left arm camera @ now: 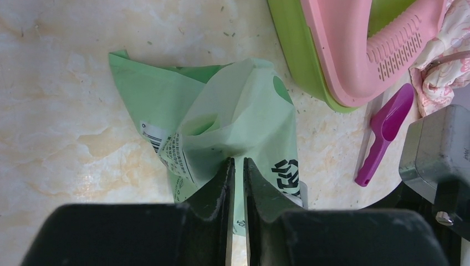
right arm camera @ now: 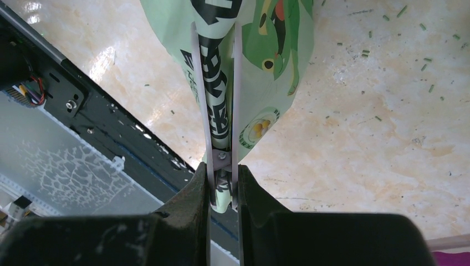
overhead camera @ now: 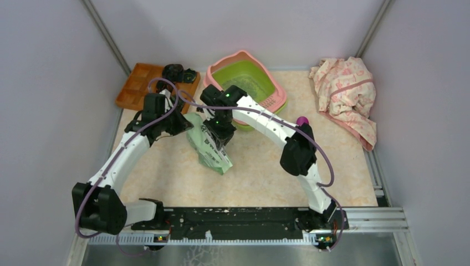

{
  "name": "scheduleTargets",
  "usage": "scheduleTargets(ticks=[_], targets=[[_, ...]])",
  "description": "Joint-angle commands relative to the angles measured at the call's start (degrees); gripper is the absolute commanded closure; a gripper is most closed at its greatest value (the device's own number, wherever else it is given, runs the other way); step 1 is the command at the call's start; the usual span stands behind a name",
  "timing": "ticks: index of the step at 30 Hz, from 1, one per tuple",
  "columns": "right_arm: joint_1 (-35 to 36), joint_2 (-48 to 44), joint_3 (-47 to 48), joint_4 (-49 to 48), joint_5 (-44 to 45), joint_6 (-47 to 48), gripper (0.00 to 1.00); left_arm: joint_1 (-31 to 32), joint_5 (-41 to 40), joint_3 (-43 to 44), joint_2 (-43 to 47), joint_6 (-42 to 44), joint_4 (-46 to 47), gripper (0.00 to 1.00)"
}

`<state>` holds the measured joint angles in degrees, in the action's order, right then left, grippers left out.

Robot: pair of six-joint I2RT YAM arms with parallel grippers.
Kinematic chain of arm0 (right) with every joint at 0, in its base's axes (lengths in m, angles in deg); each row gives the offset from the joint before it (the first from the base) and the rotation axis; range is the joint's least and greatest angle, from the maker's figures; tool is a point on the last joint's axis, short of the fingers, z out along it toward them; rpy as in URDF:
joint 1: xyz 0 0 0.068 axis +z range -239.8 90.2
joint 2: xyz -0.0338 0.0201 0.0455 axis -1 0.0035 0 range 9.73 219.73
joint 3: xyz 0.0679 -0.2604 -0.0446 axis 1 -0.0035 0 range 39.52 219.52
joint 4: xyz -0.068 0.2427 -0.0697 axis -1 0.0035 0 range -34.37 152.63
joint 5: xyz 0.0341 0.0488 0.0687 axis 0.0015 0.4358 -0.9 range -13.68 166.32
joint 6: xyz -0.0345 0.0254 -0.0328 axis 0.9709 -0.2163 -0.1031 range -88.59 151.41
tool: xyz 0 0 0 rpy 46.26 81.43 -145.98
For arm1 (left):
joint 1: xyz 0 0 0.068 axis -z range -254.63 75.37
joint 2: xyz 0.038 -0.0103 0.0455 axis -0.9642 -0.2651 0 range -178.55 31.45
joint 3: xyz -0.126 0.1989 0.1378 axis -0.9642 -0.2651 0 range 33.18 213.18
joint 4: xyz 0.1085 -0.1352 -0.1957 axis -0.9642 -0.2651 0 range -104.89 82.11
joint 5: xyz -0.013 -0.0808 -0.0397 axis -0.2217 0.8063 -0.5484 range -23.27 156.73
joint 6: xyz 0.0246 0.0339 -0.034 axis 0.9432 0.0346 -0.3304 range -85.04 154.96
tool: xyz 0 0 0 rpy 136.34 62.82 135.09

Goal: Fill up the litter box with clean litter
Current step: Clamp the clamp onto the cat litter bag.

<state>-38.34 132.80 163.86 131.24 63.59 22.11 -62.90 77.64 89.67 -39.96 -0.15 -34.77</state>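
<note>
The litter box (overhead camera: pixel 246 77), a lime green basin with a pink rim and grate, stands at the back centre; it also shows in the left wrist view (left arm camera: pixel 343 55). A pale green printed bag (overhead camera: pixel 210 148) hangs between both grippers above the table. My left gripper (left arm camera: pixel 239 162) is shut on the bag's (left arm camera: pixel 244 111) upper edge. My right gripper (right arm camera: pixel 221 166) is shut on a grey clip (right arm camera: pixel 235 83) clamped across the bag (right arm camera: pixel 277 50). A few stray litter granules (right arm camera: pixel 388 50) lie on the table; the litter in the bag is hidden.
A purple scoop (left arm camera: pixel 385 136) lies on the table right of the litter box. A pink floral cloth (overhead camera: pixel 346 94) is heaped at the back right. An orange-brown wooden tray (overhead camera: pixel 147 86) with black items (overhead camera: pixel 178 72) sits at the back left. Walls enclose three sides.
</note>
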Motion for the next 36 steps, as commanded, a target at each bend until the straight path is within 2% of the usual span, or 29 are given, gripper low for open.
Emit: scheduleTargets(ticks=[1,9,11,17,25,27,31,33,36], targets=[[0.3,3.0,1.9,2.1,-0.9,-1.9,0.89,-0.5,0.2,-0.2,-0.7,0.7,1.3,0.84],[0.7,3.3,1.3,2.7,0.8,-2.4,0.83,-0.5,0.3,-0.3,-0.6,0.8,1.1,0.84],[0.7,3.2,1.4,2.7,1.2,-2.4,0.73,-0.5,0.4,-0.3,-0.4,0.9,1.1,0.84],[0.9,3.1,3.0,2.4,1.8,-2.1,0.52,-0.5,0.3,-0.3,0.1,0.9,0.9,0.84],[0.2,1.4,8.2,-2.8,4.0,-2.8,0.49,-0.5,-0.3,0.7,1.1,0.7,-0.4,0.84],[0.1,2.0,10.4,-4.4,4.5,-2.7,0.48,-0.5,-0.8,2.0,1.5,1.0,-1.6,0.80],[0.1,3.8,13.5,-6.6,5.6,-1.1,0.47,-0.7,-1.8,4.7,2.6,1.7,-3.5,0.59],[0.0,3.6,12.1,-9.1,7.5,-0.4,0.45,-0.8,-2.4,5.4,3.3,1.9,-3.7,0.57],[-0.5,2.9,9.0,-14.2,5.4,0.0,0.41,-0.8,-3.6,6.6,3.4,1.8,-4.7,0.57]])
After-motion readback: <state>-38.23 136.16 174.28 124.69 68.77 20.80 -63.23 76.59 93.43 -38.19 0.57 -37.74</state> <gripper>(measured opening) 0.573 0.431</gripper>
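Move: The right hand has the squeezed handles of the clamp between its fingers. The middle of the clamp lies about 4 cm ahead and 4 cm left, 2 cm lower, its jaws around the rolled mouth of the cat litter bag. The bag's middle is some 2 cm ahead, 3 cm left and 7 cm below; the litter box some 22 cm ahead, 10 cm right and 11 cm down. From the left hand, at the bag's top, the clamp is about 6 cm right, 4 cm back and 3 cm lower. Down about 2 cm goes the right hand with the clamp's handles, its fingers spreading to let go of them on the way; it then lifts some 5 cm clear while swinging forward and left over the bag, tilting slightly. Late on, the left hand, till then still at the bag's top, opens partway and rises about 3 cm. ##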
